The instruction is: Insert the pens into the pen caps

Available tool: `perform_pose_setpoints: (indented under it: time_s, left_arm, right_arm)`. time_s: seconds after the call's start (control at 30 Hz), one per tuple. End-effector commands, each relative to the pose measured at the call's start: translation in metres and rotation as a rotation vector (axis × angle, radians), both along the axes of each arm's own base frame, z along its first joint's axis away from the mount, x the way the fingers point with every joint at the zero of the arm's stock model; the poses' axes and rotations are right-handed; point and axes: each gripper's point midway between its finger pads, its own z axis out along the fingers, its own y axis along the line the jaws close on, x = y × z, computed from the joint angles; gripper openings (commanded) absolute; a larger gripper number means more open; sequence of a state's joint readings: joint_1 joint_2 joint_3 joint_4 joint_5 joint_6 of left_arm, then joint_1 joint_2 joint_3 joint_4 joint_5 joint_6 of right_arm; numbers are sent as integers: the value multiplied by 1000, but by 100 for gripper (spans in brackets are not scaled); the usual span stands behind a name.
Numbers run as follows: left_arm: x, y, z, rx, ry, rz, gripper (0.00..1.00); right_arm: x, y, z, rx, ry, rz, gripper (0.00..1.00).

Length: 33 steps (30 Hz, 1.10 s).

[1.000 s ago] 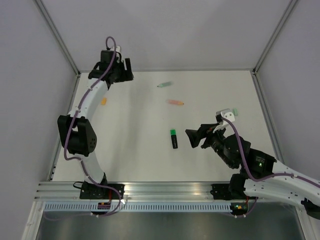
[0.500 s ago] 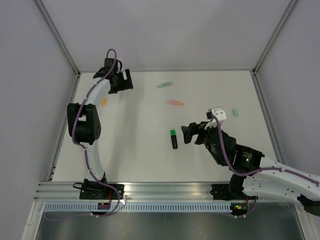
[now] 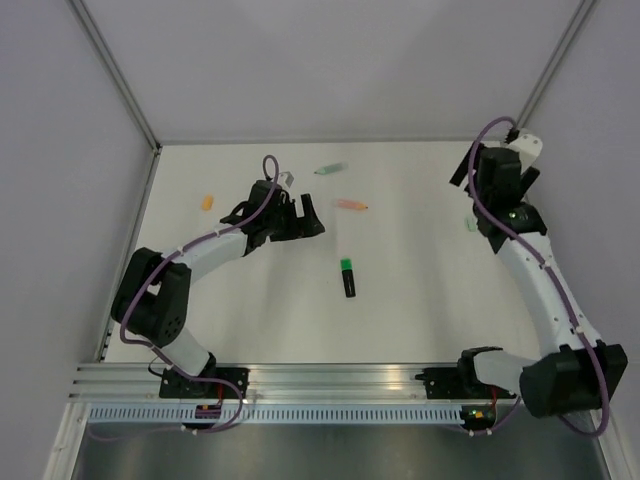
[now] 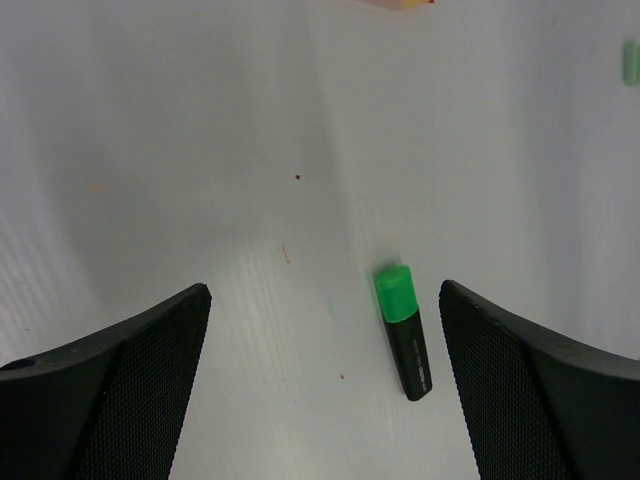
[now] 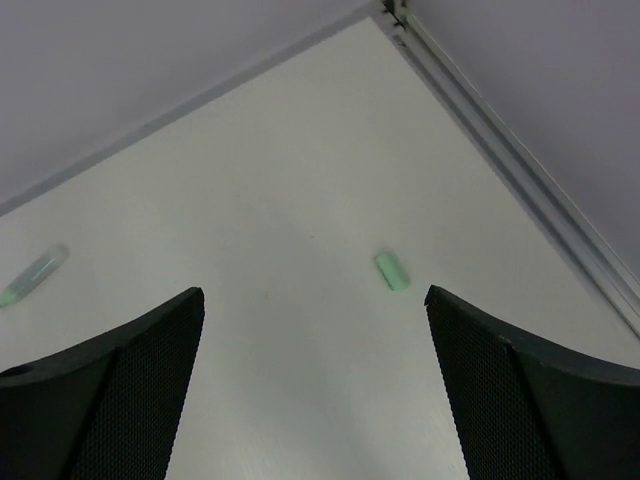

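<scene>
A black pen with a bright green end (image 3: 348, 277) lies mid-table; in the left wrist view this black pen (image 4: 403, 330) sits just inside my right finger. The left gripper (image 3: 285, 222) (image 4: 325, 290) hovers open and empty above it. A salmon pen (image 3: 350, 204) and a mint pen (image 3: 328, 169) (image 5: 30, 275) lie further back. An orange cap (image 3: 208, 202) rests at the left. A mint cap (image 3: 468, 225) (image 5: 392, 270) (image 4: 631, 62) lies at the right. High over that mint cap, the right gripper (image 3: 492, 178) (image 5: 315, 292) is open and empty.
The white table (image 3: 420, 300) is bounded by grey walls and metal rails; the right rail (image 5: 520, 170) runs close to the mint cap. The back right corner post (image 3: 507, 143) stands near the right wrist.
The left arm swung from the back left corner to mid-table. The right arm pulled away from the black pen to the back right. Both grippers opened wider.
</scene>
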<state>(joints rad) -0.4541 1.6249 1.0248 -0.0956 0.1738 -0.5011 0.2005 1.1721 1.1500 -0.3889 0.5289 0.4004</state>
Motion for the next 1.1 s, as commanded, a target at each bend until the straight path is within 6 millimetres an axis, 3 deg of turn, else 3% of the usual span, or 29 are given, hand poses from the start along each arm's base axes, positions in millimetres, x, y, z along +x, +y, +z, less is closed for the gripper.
perform_pose_setpoints:
  time_s: [0.0,0.07,0.1,0.33,0.5,0.53,0.67,0.8,1.07]
  left_arm:
    - [-1,-39,29,-286,-35,-62,99]
    - [-9,-46,25,-336,-8,-89,99]
    - [-13,-45,18,-341,4,-86,99]
    - [-19,-54,1,-356,22,-99,99]
    - [-22,-53,2,-356,14,-98,100]
    - [-22,-53,3,-358,9,-97,100]
    - [-21,-52,7,-362,-10,-98,100]
    - [-22,-52,8,-364,-30,-103,100]
    - [-20,-49,6,-345,-38,-90,100]
  right_arm:
    - [31,-18,-43,107,154,71,98]
    - [47,-27,-57,49,219,78,97]
    - [53,-32,-85,24,317,66,96]
    - [81,-46,-113,-150,410,129,85]
    - [83,-49,-144,-218,544,197,80]
    - [81,-61,-149,-210,558,181,78]
    - [76,-80,-181,-186,645,189,73]
    - [70,-95,-202,-140,668,186,59]
    - [72,-83,-228,-80,660,285,52]
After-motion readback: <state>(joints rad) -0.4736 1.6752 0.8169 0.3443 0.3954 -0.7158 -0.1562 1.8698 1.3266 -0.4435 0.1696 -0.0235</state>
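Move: The green pen cap lies well below the right hand, about 27 cm down, some 4 cm ahead and 7 cm to its right. At about that depth, the orange pen is 10 cm ahead and 27 cm left of this hand, the clear green pen 23 cm ahead and 32 cm left, and the capped black pen 13 cm back and 27 cm left. From the left hand, the green cap is about 44 cm right, 4 cm ahead and 9 cm down. Down some 22 cm, the empty right hand drops towards the green pen cap, swinging about 10 cm right and going forward early on, with a slight draw back late. Its fingers tip down about 40 degrees and narrow to roughly half open, coming close above the cap. The left hand eases right and slightly back towards the capped black pen, rolls its left side down, and stays wide open. ##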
